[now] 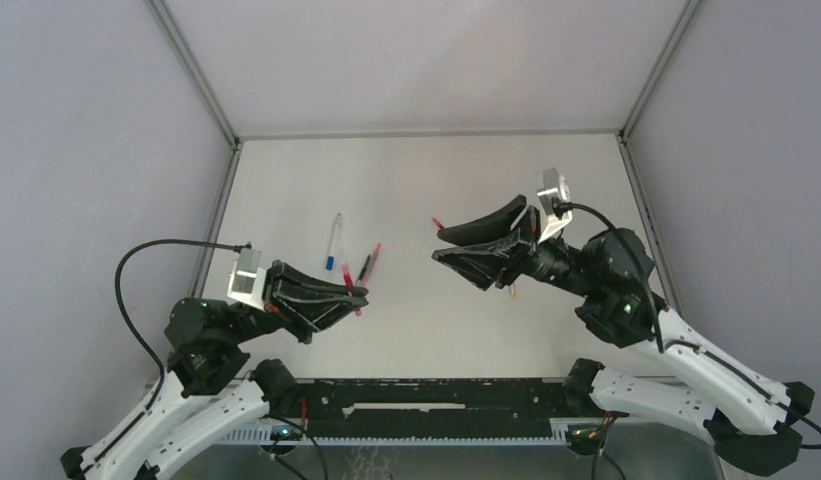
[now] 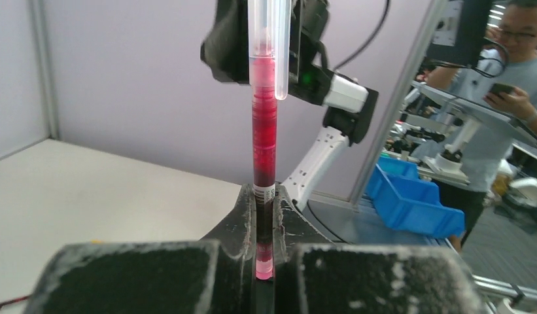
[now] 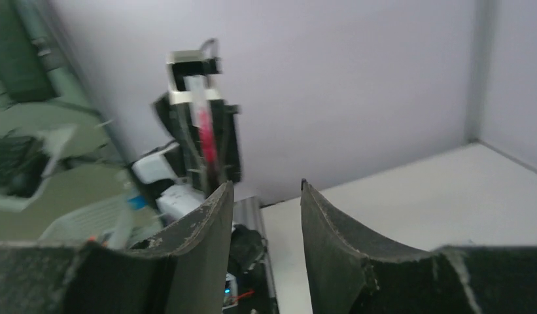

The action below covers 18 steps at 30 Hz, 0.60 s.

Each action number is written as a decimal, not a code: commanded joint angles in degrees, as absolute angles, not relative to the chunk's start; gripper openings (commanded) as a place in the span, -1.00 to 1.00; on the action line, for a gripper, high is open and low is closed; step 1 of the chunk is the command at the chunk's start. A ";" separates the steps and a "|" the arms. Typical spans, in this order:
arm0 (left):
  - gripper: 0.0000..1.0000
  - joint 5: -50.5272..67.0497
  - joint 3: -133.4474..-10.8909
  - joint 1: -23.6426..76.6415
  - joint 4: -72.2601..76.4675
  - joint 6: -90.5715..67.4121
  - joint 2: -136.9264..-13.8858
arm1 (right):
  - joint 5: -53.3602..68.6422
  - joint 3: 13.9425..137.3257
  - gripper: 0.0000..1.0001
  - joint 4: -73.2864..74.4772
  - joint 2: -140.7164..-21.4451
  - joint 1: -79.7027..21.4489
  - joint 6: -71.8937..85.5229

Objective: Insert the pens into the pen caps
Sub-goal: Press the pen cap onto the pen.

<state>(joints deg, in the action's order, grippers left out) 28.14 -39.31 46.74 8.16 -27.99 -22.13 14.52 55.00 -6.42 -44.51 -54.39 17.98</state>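
Observation:
My left gripper (image 2: 265, 196) is shut on a pink-red pen (image 2: 264, 131) that stands upright between the jaws. A clear cap (image 2: 271, 46) sits over the pen's top end. From above, the left gripper (image 1: 361, 293) hangs over the table's left part, with the pen (image 1: 348, 274) crossing its tips. My right gripper (image 1: 436, 242) faces it from the right with nothing between its fingers; in the right wrist view the right gripper (image 3: 265, 190) stands open. A blue-ended pen (image 1: 333, 240), a red pen (image 1: 374, 257) and a black pen (image 1: 364, 267) lie on the table.
A small red piece (image 1: 436, 221) lies by the right gripper's upper fingertip; whether they touch I cannot tell. A small orange piece (image 1: 513, 291) shows under the right wrist. Grey walls (image 1: 106, 150) enclose the table on three sides.

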 commanded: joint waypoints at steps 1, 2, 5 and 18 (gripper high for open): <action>-1.00 36.24 -39.17 46.42 14.80 -29.40 -23.81 | 45.70 62.83 0.01 -19.56 -52.32 -50.79 26.88; -1.00 37.56 -39.43 46.45 15.26 -29.62 -24.20 | 49.47 64.06 0.02 -21.18 -54.00 -50.50 26.60; -1.00 40.48 -40.12 46.44 15.22 -29.43 -25.73 | 55.73 67.89 0.06 -23.06 -58.42 -49.23 25.23; -1.00 43.62 -41.04 46.46 13.14 -25.49 -28.79 | 62.68 76.95 0.01 -22.37 -68.26 -51.88 19.88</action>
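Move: The pen cap already sits on the upper end of the red pen upright in the left gripper, about 8 cm above the left hand and 3 cm to its left, level fore and aft. From the right hand it lies about 15 cm left, 6 cm back and 4 cm higher. Some 40 cm below the left hand, the black pen lies 20 cm ahead and 3 cm left, the blue pen 27 cm ahead and 12 cm left. Bring the open right gripper left and back towards the pen cap, about 6 cm each way, rising at first and then easing slightly down, while turning it some 40 degrees counter-clockwise; keep its fingers apart. Keep the left grip shut on the red pen, drawing it a little back, right and down and turning slightly clockwise. ##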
